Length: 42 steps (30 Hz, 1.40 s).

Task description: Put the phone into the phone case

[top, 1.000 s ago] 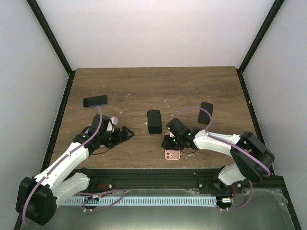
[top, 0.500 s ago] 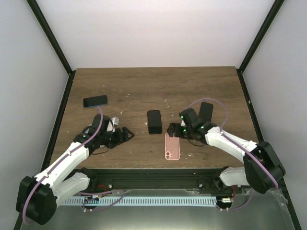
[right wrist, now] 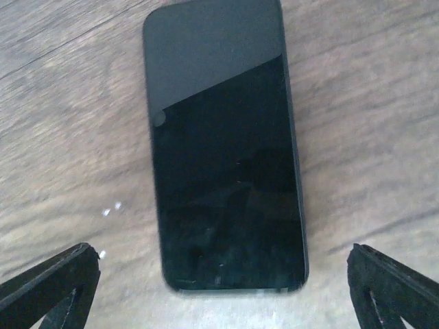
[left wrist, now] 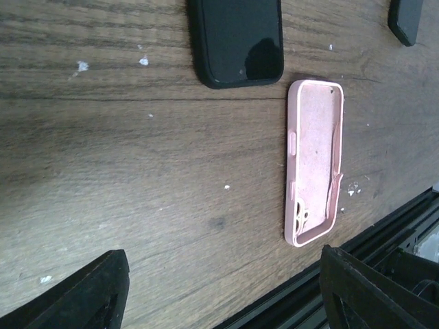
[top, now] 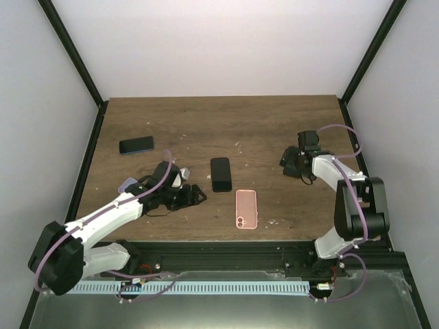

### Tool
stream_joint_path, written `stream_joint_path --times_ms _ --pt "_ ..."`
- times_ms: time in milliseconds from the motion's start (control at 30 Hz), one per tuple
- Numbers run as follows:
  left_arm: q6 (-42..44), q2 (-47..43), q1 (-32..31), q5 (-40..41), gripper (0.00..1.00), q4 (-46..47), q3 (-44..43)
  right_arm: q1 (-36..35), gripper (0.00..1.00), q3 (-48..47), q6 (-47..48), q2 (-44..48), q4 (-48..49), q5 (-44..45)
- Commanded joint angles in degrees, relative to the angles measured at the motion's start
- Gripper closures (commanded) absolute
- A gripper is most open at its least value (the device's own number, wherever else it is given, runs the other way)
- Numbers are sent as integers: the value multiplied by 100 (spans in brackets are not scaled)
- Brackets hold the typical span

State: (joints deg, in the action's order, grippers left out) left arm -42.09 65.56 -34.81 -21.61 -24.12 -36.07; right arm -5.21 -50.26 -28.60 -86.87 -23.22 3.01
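The pink phone case (top: 246, 209) lies flat and hollow side up near the front edge, its camera cutout toward me; in the left wrist view the case (left wrist: 313, 161) is ahead and right of my left gripper (left wrist: 226, 295). That gripper (top: 197, 197) is open over bare wood, left of the case, holding nothing. A black phone (right wrist: 223, 144) lies screen up on the wood at the right. My right gripper (right wrist: 221, 291) hovers open at its near end, fingers wide on either side. In the top view the right gripper (top: 289, 162) covers that phone.
A black phone-shaped slab with a raised rim (top: 221, 174) lies mid-table, just beyond the pink case, seen too in the left wrist view (left wrist: 236, 41). A blue-edged phone (top: 136, 144) rests at the far left. The black front rail (top: 226, 245) runs close in front of the case.
My right gripper opened and let go of the pink case, which now lies flat, then swung right to the black phone. My left arm reached right toward the case, its jaws narrowing slightly.
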Motion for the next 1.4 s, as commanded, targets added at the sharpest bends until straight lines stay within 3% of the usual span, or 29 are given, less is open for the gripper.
stream_joint_path --times_ms 0,433,633,933,1367 --pt "-64 272 -88 96 23 361 -257 105 0 -611 238 -622 -7 442" --pt "-84 878 -173 -39 27 679 -387 135 5 -1456 517 -1922 -83 541" --pt "-146 1264 -302 44 30 899 -506 136 14 -1351 546 -2005 -60 532" --pt "-364 1950 -546 62 37 1382 -789 126 33 -845 530 -1596 34 170" --pt "-560 2929 -1238 147 44 1546 -1347 -608 39 530 309 114 -131 -632"
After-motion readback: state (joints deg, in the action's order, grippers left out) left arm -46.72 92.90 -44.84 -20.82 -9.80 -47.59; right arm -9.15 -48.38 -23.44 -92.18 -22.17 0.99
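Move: For the right hand, the black phone lies about 5 cm ahead, 2 cm to the right and 5 cm below. From the same hand, the empty pink phone case lies some 16 cm back and 20 cm left, and the phone already in its black case 28 cm left and about 1 cm back. From the left hand, the pink case lies about 16 cm to the right, 1 cm ahead and 7 cm below, with the black-cased phone 14 cm ahead and 7 cm right. The wide-open right hand reaches about 5 cm forward while sinking about 4 cm and drifting slightly right, straddles the phone and pinches its two long sides near mid-length, then carries it back some 7 cm and left 4.5 cm towards the pink case, hardly rising and turning slightly counter-clockwise. Meanwhile the left hand travels about 9 cm right towards the near-left side of the pink case, sinking 4.5 cm and easing a little forward, its fingers partly narrowing but touching nothing yet. ##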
